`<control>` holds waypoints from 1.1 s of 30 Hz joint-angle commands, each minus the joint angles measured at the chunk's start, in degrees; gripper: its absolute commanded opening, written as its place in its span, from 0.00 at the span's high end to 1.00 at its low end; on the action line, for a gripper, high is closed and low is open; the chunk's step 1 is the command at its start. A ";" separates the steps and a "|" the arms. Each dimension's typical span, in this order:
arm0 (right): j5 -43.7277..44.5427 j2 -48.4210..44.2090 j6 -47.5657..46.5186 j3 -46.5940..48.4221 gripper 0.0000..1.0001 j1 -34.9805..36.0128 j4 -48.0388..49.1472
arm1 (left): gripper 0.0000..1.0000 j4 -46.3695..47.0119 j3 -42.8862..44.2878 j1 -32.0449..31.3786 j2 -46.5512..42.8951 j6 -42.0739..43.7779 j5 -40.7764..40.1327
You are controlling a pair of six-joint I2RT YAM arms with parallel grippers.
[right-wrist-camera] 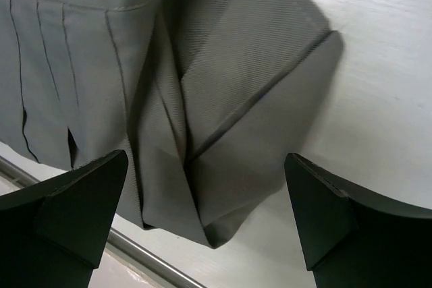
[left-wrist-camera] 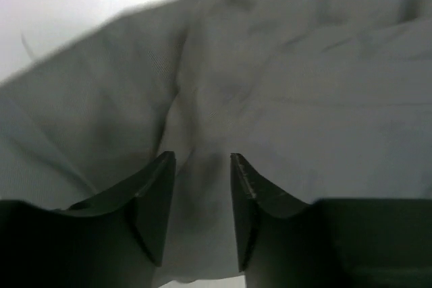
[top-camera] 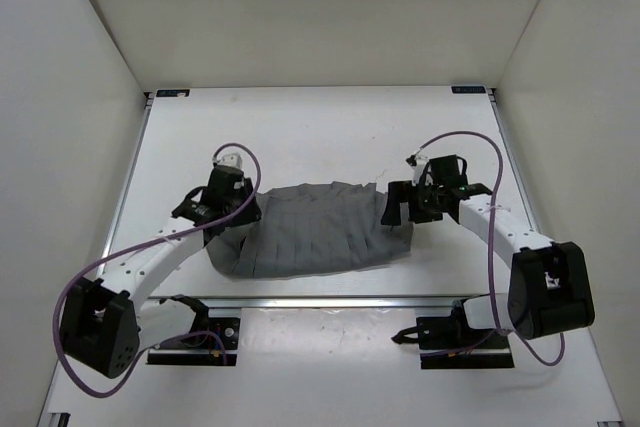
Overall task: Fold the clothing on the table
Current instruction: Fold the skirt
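Observation:
The grey pleated clothing (top-camera: 315, 227) lies folded into a wide band near the front of the white table (top-camera: 300, 132). My left gripper (top-camera: 245, 215) hovers at its left end. In the left wrist view the left gripper (left-wrist-camera: 202, 156) has its jaws partly apart over blurred grey fabric (left-wrist-camera: 283, 85), with nothing pinched between them. My right gripper (top-camera: 395, 209) is at the right end. The right wrist view shows the right gripper (right-wrist-camera: 206, 155) wide open above a folded corner of the clothing (right-wrist-camera: 229, 65), clear of the cloth.
A metal rail (top-camera: 330, 300) runs along the table's near edge just in front of the clothing, and it shows again as the rail (right-wrist-camera: 148, 261) in the right wrist view. White walls enclose the table on three sides. Purple cables loop off both arms.

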 commanded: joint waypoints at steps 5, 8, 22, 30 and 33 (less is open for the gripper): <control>0.68 2.39 -0.22 0.26 0.01 3.36 4.10 | 0.77 -0.41 -7.19 -0.38 0.24 -4.72 -0.64; 0.77 5.01 -0.75 0.52 0.01 4.76 4.45 | 0.93 -0.06 -7.46 0.23 2.69 -5.33 0.06; 2.70 15.74 -0.39 2.63 0.47 8.20 6.47 | 1.00 0.12 -1.76 1.29 18.69 -4.11 0.85; 7.01 14.79 1.19 4.04 0.96 0.66 5.69 | 1.00 0.91 6.50 -0.37 29.67 -1.21 5.24; 7.10 12.77 -0.04 6.32 0.98 -4.35 3.85 | 1.00 1.26 11.78 -2.22 34.50 -0.16 6.91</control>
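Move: The left hand hovers half open over the skirt's left side; the fold it goes down on lies about 4 cm back, 1 cm left and 9 cm below, with the skirt's far edge at mid-width roughly 8 cm ahead and 12 cm right. For the wide-open right hand, the ridge of the right-hand fold is some 4 cm left, 1 cm ahead and 6 cm below; the skirt's near right corner lies about 6 cm back and 2 cm right. Down and back first, the left hand closes its half-open fingers and steepens by nearly 20 degrees, its shut tips ending in the folds; staying low, it then sweeps about 6 cm forward and some 4 cm right. The right hand sinks 5 cm while easing left, shuts its fingers on the right-hand fold, and with the pinched cloth draws back to the right and slightly forward. ##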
